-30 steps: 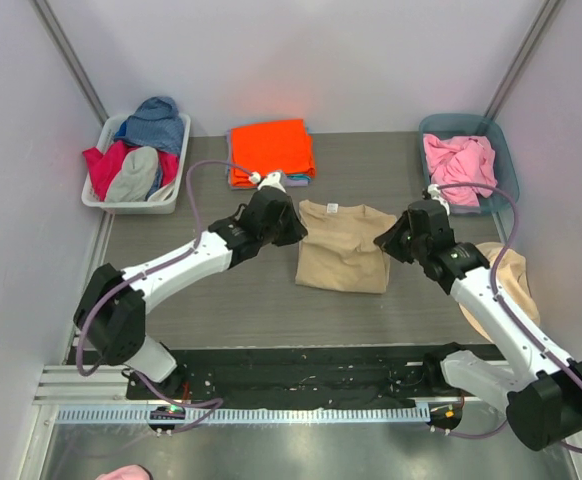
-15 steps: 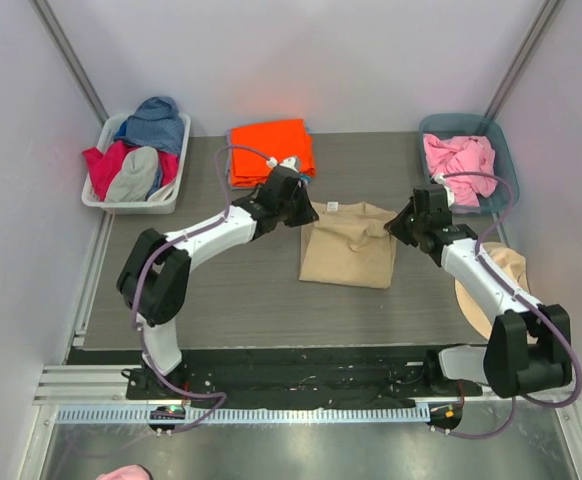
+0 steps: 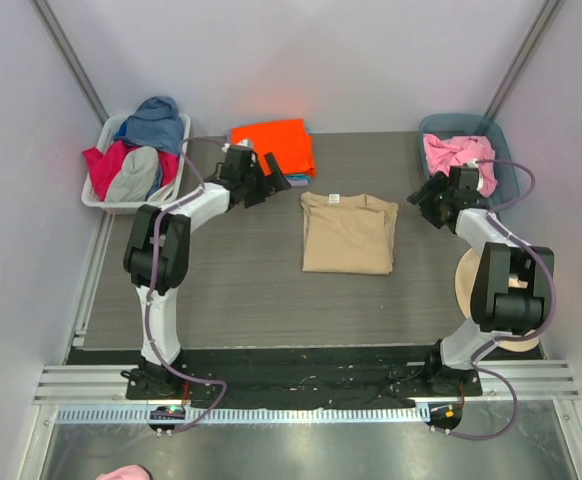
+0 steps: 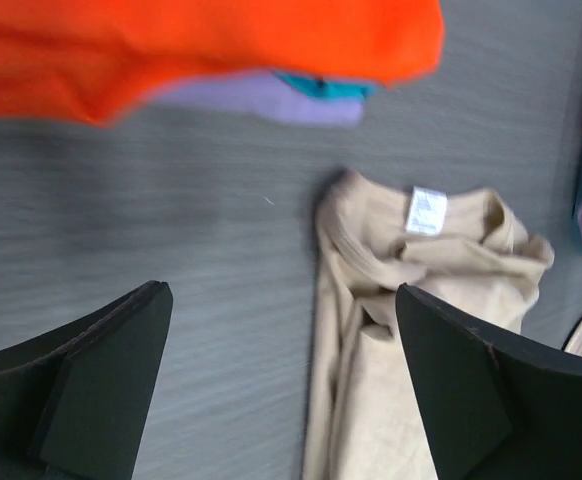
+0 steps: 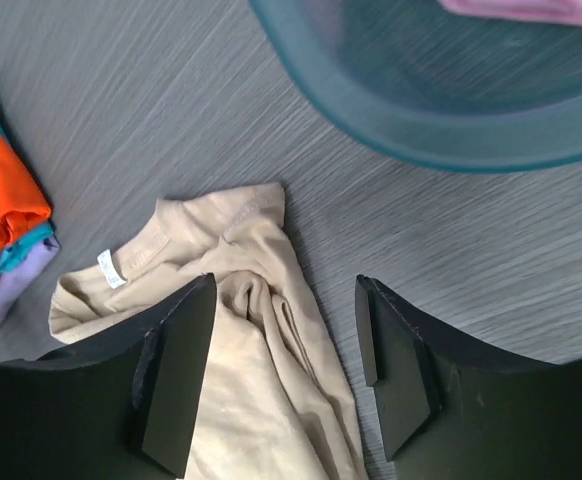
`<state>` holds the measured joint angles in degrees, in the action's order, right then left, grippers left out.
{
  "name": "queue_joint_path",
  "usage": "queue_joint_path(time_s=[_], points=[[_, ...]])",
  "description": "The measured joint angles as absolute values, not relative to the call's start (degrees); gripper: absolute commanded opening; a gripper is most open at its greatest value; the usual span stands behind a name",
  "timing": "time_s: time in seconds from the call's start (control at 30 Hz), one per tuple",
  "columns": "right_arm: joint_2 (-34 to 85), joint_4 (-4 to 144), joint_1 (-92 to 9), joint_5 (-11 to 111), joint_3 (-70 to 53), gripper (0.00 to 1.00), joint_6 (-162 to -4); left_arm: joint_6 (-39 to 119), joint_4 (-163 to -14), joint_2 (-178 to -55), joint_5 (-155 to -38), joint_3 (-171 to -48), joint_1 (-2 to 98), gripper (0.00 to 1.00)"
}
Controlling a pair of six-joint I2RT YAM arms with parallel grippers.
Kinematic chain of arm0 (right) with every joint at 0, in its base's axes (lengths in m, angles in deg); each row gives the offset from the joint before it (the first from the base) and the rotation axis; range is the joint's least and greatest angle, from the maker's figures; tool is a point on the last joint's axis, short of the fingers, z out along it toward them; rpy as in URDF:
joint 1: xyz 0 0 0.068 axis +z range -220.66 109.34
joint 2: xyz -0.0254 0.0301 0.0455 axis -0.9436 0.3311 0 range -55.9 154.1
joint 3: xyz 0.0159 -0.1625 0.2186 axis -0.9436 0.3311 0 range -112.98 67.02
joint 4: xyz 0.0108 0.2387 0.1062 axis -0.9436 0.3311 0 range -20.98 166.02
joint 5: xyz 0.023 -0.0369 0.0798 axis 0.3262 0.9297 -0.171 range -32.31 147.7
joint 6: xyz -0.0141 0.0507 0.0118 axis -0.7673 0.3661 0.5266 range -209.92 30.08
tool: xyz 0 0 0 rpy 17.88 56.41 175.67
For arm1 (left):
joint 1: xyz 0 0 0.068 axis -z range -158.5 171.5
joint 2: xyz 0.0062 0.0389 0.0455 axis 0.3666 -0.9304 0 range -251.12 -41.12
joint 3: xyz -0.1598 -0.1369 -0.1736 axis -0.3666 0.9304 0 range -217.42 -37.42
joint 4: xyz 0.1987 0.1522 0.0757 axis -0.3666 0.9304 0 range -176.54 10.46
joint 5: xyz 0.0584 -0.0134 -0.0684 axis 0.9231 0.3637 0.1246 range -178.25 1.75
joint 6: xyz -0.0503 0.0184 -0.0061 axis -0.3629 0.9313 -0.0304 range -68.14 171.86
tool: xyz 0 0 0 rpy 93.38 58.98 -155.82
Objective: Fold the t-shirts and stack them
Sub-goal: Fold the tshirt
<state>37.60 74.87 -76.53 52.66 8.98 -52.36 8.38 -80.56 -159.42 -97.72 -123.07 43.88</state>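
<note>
The tan t-shirt [image 3: 348, 232] lies folded flat in the middle of the table, collar toward the back. A bright orange folded shirt [image 3: 273, 146] tops a stack at the back, with lavender [image 4: 271, 98] under it. My left gripper [image 3: 276, 180] is open and empty, between the stack and the tan shirt's left edge [image 4: 341, 330]. My right gripper [image 3: 423, 200] is open and empty, just above the tan shirt's right collar corner [image 5: 241, 400]. A pink shirt [image 3: 456, 155] sits crumpled in the teal bin.
The teal bin [image 3: 506, 165] stands at the back right, its rim close to my right gripper [image 5: 421, 110]. A white bin [image 3: 93, 195] of mixed clothes stands at the back left. A round tan object [image 3: 468, 285] lies by the right arm.
Both grippers have let go of the tan shirt and drawn back outward, the left toward the orange stack, the right toward the teal bin. The tan shirt now lies flat and squared.
</note>
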Motion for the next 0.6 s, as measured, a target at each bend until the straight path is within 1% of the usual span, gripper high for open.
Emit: queue_joint_path(time_s=[0.1, 0.2, 0.4, 0.6], points=[[36.3, 74.8, -77.8, 51.2, 9.0, 0.67, -52.4, 8.4, -80.5, -158.5, -97.9, -122.9, 40.6, 1.00], [33.2, 74.9, -76.9, 49.2, 9.7, 0.67, -52.7, 8.4, -80.9, -154.8, -98.6, -119.6, 41.0, 1.00], [25.4, 76.1, -75.0, 45.6, 14.8, 0.68, -54.7, 7.8, -83.6, -142.7, -99.6, -105.7, 48.2, 1.00], [22.8, 77.8, -74.5, 42.3, 23.2, 0.68, -56.7, 5.7, -86.4, -138.9, -99.5, -93.3, 54.3, 1.00]])
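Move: The near-left corner of the beige t-shirt lies about 25 cm back and 8 cm to the right of the left hand, some 8 cm below it; the orange folded stack sits about 5 cm ahead, nearly straight. From the right hand, the shirt's near-right corner is about 19 cm back and 8 cm to the left, again some 8 cm lower, while the teal basket stands roughly 10 cm ahead and 12 cm to the right. Both empty hands head back towards the t-shirt's near corners, fingers staying open and nothing gripped. The left first swings a little to its left, then comes back about 16 cm and bears right; the right goes back some 8 cm and 5 cm left. Each arcs up 3 to 4 cm and sinks again, the left yawing some 10 degrees clockwise, the right slightly more counter-clockwise. ##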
